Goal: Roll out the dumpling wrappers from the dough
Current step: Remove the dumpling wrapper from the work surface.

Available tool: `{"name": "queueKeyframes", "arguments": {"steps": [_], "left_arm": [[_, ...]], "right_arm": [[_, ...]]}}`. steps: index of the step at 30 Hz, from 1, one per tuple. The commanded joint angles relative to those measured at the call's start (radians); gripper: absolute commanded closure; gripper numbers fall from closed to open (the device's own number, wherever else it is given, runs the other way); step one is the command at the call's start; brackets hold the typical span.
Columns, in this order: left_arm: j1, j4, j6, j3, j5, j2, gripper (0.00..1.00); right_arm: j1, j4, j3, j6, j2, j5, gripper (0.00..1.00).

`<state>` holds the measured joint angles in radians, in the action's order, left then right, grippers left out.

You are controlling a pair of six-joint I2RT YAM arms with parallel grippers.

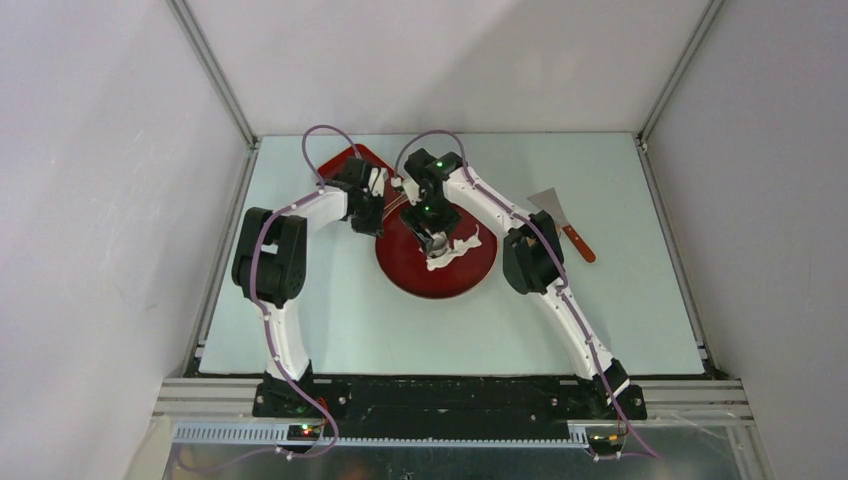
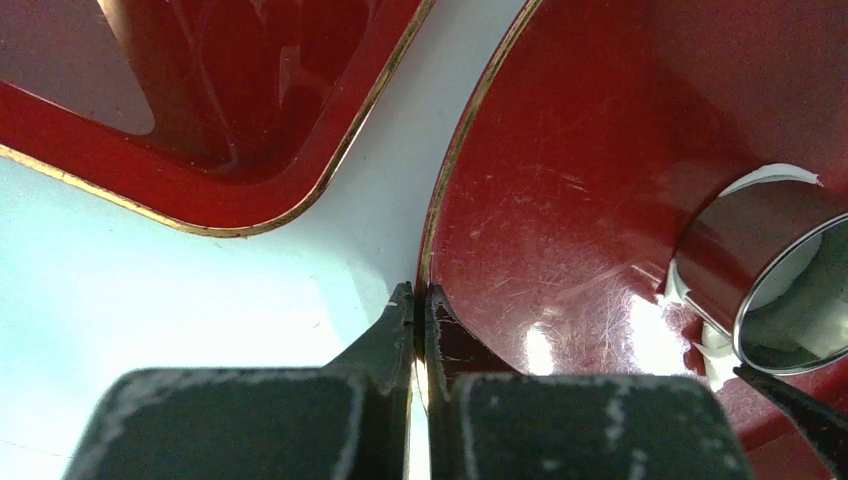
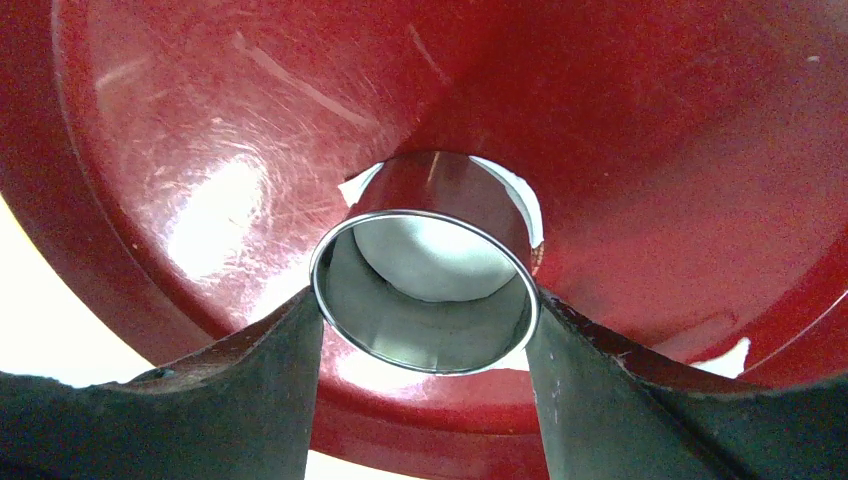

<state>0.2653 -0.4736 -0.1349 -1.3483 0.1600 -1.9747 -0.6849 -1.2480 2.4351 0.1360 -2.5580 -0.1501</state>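
Note:
A ragged white sheet of dough point(image 1: 462, 247) lies on the round red plate point(image 1: 437, 280). My right gripper point(image 3: 425, 312) is shut on a shiny metal ring cutter point(image 3: 400, 335) that stands upright on the dough. Through the ring I see a round white patch of dough point(image 3: 430, 262). I cannot tell whether that patch is a cut-free dumpling wrapper. Scraps of dough point(image 3: 522, 198) peek out behind the ring. My left gripper point(image 2: 420, 297) is shut on the plate's gold-edged left rim point(image 2: 455, 170), with the cutter point(image 2: 790, 300) off to its right.
A red rectangular tray point(image 2: 200, 150) sits just behind and left of the plate, seen at the back left point(image 1: 345, 158) in the top view. A scraper with a brown handle point(image 1: 568, 228) lies on the pale table to the right, beyond my right arm.

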Motion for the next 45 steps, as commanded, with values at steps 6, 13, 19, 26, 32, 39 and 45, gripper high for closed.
{"name": "queueKeyframes", "arguments": {"steps": [6, 13, 19, 26, 32, 39, 45], "left_arm": [[0.001, 0.006, 0.009, 0.011, -0.012, 0.052, 1.00], [0.000, 0.006, 0.009, 0.011, -0.012, 0.053, 1.00], [0.000, 0.006, 0.009, 0.010, -0.012, 0.051, 1.00], [0.001, 0.006, 0.009, 0.010, -0.013, 0.051, 1.00], [0.000, 0.006, 0.009, 0.010, -0.013, 0.052, 1.00], [0.001, 0.007, 0.009, 0.010, -0.013, 0.051, 1.00], [0.001, 0.006, 0.009, 0.009, -0.012, 0.052, 1.00]], "right_arm": [[-0.056, 0.147, -0.040, -0.013, -0.114, 0.057, 0.79], [-0.039, 0.163, -0.017, -0.074, -0.118, -0.058, 0.78], [-0.020, 0.152, -0.020, -0.070, -0.103, -0.143, 0.77], [0.032, 0.169, -0.052, -0.084, -0.013, -0.386, 0.75], [0.048, 0.171, -0.048, -0.093, 0.003, -0.519, 0.75], [0.063, 0.179, -0.038, -0.115, -0.004, -0.625, 0.75], [0.080, 0.164, -0.025, -0.091, 0.040, -0.521, 0.74]]}}
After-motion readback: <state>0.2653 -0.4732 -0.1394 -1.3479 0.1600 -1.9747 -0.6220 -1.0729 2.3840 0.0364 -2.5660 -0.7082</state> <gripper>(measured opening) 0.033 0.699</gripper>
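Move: My right hand holds the metal cutter by its rim, with the round wrapper in its foot some 3 cm below me. The left rim of the red tray, which I head towards, is about 12 cm to my left and level fore-and-aft. The torn dough scrap lies 4 cm to my right and 2 cm back; the red box is some 15 cm left and 13 cm ahead. My left hand has that tray rim between its fingertips, with the wrapper roughly 11 cm to its right and 2 cm back. I carry the gripped cutter left with my right hand, about 4 cm low over the tray away from the scrap, then nearly stop. From there I tip it some 30 degrees so its foot swings left and a little back, rising 2 cm and drifting 2 cm farther left and back. My left hand keeps its pinch on the tray rim. ##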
